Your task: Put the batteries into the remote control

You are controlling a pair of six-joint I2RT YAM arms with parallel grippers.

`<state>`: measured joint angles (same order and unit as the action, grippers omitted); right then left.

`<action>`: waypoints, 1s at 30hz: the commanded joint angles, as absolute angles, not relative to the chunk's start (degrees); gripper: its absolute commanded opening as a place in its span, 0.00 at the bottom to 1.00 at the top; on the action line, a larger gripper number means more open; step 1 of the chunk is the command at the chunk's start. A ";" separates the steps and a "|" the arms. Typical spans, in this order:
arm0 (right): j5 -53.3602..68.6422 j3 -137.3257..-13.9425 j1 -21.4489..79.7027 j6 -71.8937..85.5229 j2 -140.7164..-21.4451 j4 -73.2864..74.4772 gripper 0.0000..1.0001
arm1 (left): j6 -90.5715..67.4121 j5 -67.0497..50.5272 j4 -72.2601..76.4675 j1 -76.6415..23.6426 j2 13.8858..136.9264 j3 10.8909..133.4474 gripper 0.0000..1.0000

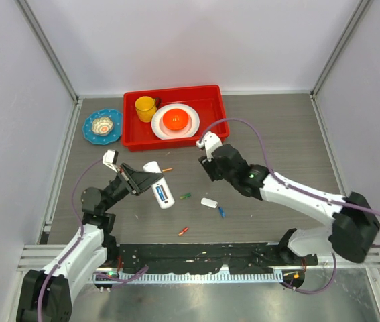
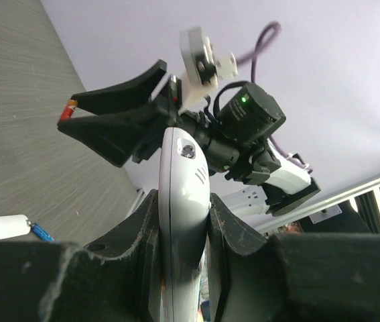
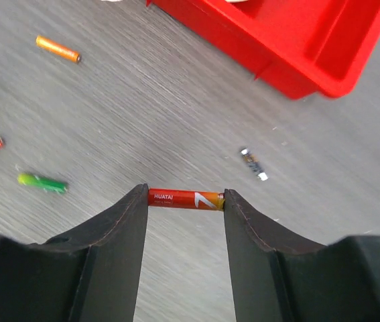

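My left gripper (image 2: 181,201) is shut on the white remote control (image 2: 184,176), which stands up between its fingers. From above, the remote control (image 1: 161,190) hangs tilted over the table at the left gripper (image 1: 149,182), with a blue patch on its upper face. My right gripper (image 3: 185,199) is shut on a red-orange battery (image 3: 176,198), pinched end to end between the fingertips above the table. The right gripper (image 1: 205,172) sits a short way right of the remote. Loose batteries lie on the table: orange (image 1: 167,170), green (image 1: 185,196), red (image 1: 183,231) and blue (image 1: 221,212).
A white cover piece (image 1: 209,202) lies next to the blue battery. A red tray (image 1: 131,134) at the back holds a yellow cup (image 1: 145,107) and an orange bowl on a white plate (image 1: 163,129). A blue plate (image 1: 90,131) sits left of it. A small dark bit (image 3: 253,164) lies near the tray.
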<state>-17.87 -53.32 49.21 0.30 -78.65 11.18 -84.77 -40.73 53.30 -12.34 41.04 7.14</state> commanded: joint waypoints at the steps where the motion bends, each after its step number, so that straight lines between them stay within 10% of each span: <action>1: -14.74 -49.03 49.75 -23.98 -74.44 5.44 0.01 | -88.33 -42.19 63.01 -12.22 41.83 7.91 0.00; 11: -14.41 -51.50 47.64 -22.96 -76.20 8.35 0.01 | -88.77 -42.37 62.23 -12.22 38.85 6.77 0.00; 30: -41.57 -57.38 44.03 77.06 -84.37 27.59 0.01 | -85.08 -35.17 60.29 -12.39 39.03 2.90 0.01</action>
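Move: In the right fingers, pinched end to end, is the red battery; the remote it is meant for lies some 15 cm to this hand's left, 12 cm back and about 10 cm higher. On the table roughly 12 cm below, the black battery lies 7 cm ahead and 4 cm right, the green battery 9 cm left and 5 cm back, the white cover 8 cm back and 1 cm left. From the left hand, the remote it holds has its middle about 3 cm back. Swinging away from the remote, the right hand carries the red battery about 5 cm to the right, with some sinking and a little forward, nearing the black battery; its wrist first turns slightly counter-clockwise, then reverses to end some 50 degrees clockwise, its left side tilted up. Its pinch holds. The left hand, still gripping the remote, bobs up and back a couple of centimetres, then returns. ##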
